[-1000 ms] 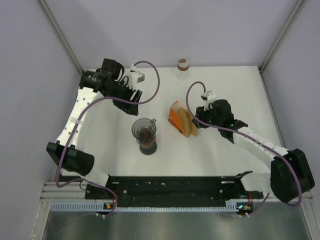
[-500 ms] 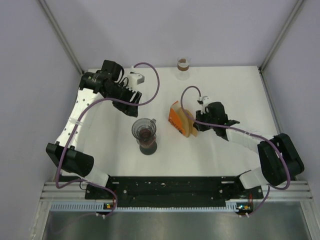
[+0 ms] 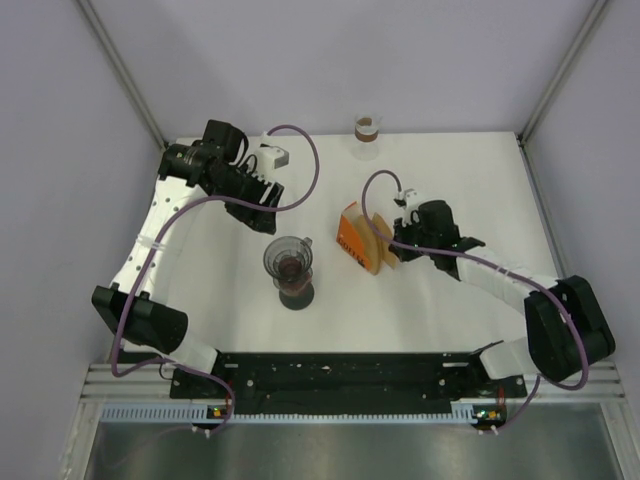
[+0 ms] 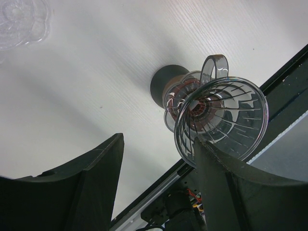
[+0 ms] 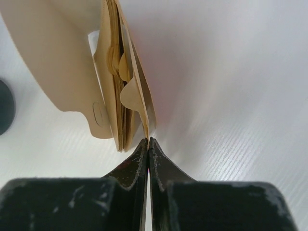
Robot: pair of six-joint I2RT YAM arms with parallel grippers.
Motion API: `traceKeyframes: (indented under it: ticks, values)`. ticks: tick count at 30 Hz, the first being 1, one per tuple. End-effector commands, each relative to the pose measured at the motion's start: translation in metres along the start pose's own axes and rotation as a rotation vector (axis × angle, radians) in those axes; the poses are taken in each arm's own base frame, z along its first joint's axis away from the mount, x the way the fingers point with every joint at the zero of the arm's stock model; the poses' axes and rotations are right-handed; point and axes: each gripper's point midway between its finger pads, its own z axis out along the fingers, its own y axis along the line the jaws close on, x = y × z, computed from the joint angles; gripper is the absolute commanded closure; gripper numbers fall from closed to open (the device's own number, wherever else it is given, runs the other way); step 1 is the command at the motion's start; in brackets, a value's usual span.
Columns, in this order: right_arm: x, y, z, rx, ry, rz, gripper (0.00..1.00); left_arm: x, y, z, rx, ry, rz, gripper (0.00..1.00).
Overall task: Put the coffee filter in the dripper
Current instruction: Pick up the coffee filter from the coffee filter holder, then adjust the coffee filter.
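The clear glass dripper [image 3: 288,258] stands on a dark base [image 3: 297,292] in the middle of the table. In the left wrist view the dripper [image 4: 226,120] lies ahead and to the right of my open left gripper [image 4: 158,142], which hovers apart from it; from above, the left gripper [image 3: 258,200] is behind and left of the dripper. Tan coffee filters [image 3: 375,245] stand upright in an orange holder [image 3: 349,240]. My right gripper [image 3: 397,245] is at their right side. Its tips [image 5: 148,139] are shut on the lower edge of the outermost coffee filter [image 5: 139,96].
A small glass with a brown band [image 3: 368,130] stands at the table's back edge. A white block [image 3: 272,152] sits near the left arm's wrist. A clear glass piece [image 4: 19,21] shows at the top left of the left wrist view. The dark rail [image 3: 350,370] runs along the near edge.
My right gripper has closed at the filter stack, and it has moved down a little. The left arm has not moved.
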Motion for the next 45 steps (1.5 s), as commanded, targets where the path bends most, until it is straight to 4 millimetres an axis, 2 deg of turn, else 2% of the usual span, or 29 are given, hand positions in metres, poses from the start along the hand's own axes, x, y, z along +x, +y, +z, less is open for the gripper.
traceKeyframes:
  ticks: [1,6,10,12,14,17,21,25,26,28,31,34,39,42,43,45]
  values:
    - [-0.042,0.013,-0.022,-0.01,-0.092,-0.056,1.0,0.009,-0.012,-0.017,0.015,0.003,-0.004,0.35]
    - [-0.067,0.022,-0.047,0.029,-0.123,-0.121,1.0,0.002,-0.01,-0.02,0.004,-0.02,0.002,0.35]
    - [-0.106,0.037,-0.085,0.056,-0.252,-0.242,1.0,-0.017,-0.007,-0.03,-0.033,-0.09,0.004,0.34]
    - [-0.126,0.06,-0.107,-0.003,-0.356,-0.332,1.0,-0.032,-0.007,-0.037,-0.042,-0.15,0.014,0.34]
    - [-0.144,0.085,-0.129,-0.104,-0.467,-0.401,1.0,-0.05,-0.012,-0.049,-0.034,-0.223,0.031,0.27]
    - [-0.161,0.113,-0.16,-0.223,-0.583,-0.473,1.0,-0.069,-0.026,-0.062,0.023,-0.3,0.053,0.23]
    - [-0.162,0.14,-0.175,-0.33,-0.625,-0.637,1.0,-0.083,-0.043,-0.073,0.104,-0.357,0.044,0.19]
    - [-0.142,0.176,-0.183,-0.468,-0.682,-0.93,1.0,-0.092,-0.05,-0.085,0.113,-0.416,0.045,0.11]
    - [-0.139,0.183,-0.186,-0.478,-0.713,-0.997,1.0,-0.092,-0.052,-0.086,0.126,-0.421,0.051,0.06]
    - [-0.14,0.194,-0.191,-0.48,-0.778,-1.11,1.0,-0.091,-0.058,-0.087,0.158,-0.423,0.066,0.01]
    - [-0.158,0.207,-0.198,-0.504,-0.828,-1.149,1.0,-0.086,-0.07,-0.084,0.226,-0.408,0.112,0.01]
    - [-0.169,0.219,-0.195,-0.569,-0.779,-1.109,1.0,-0.08,-0.072,-0.085,0.222,-0.401,0.151,0.01]
    - [-0.198,0.22,-0.18,-0.545,-0.675,-0.813,1.0,-0.084,-0.074,-0.103,0.171,-0.468,0.235,0.05]
    - [-0.225,0.202,-0.173,-0.407,-0.667,-0.6,1.0,-0.097,-0.074,-0.122,0.111,-0.578,0.294,0.05]
    - [-0.238,0.188,-0.171,-0.316,-0.677,-0.485,1.0,-0.103,-0.066,-0.126,0.048,-0.612,0.281,0.05]
    - [-0.252,0.162,-0.169,-0.167,-0.689,-0.301,1.0,-0.117,-0.051,-0.142,-0.073,-0.696,0.251,0.06]
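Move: The right gripper already pinches the edge of one coffee filter, still among the others. The dripper it is meant for lies about 20 cm to its left, some 5 cm nearer the base and roughly 3 cm higher. The filter holder's middle is about 6 cm left, 4 cm ahead and 4 cm lower. From the left hand, the held filter is about 23 cm right, 3 cm ahead and 19 cm down; the dripper is about 5 cm right, 3 cm back and 16 cm down. Keep the right fingers shut on the filter and draw it up out of the holder, nearly 30 cm in all, swinging left about 13 cm and back about 11, then forward again some 4, while turning counter-clockwise and tipping the fingers up until the filter points left. Meanwhile raise the left gripper about 13 cm above the dripper's level, easing 4 cm right, tilting up and opening wider. ##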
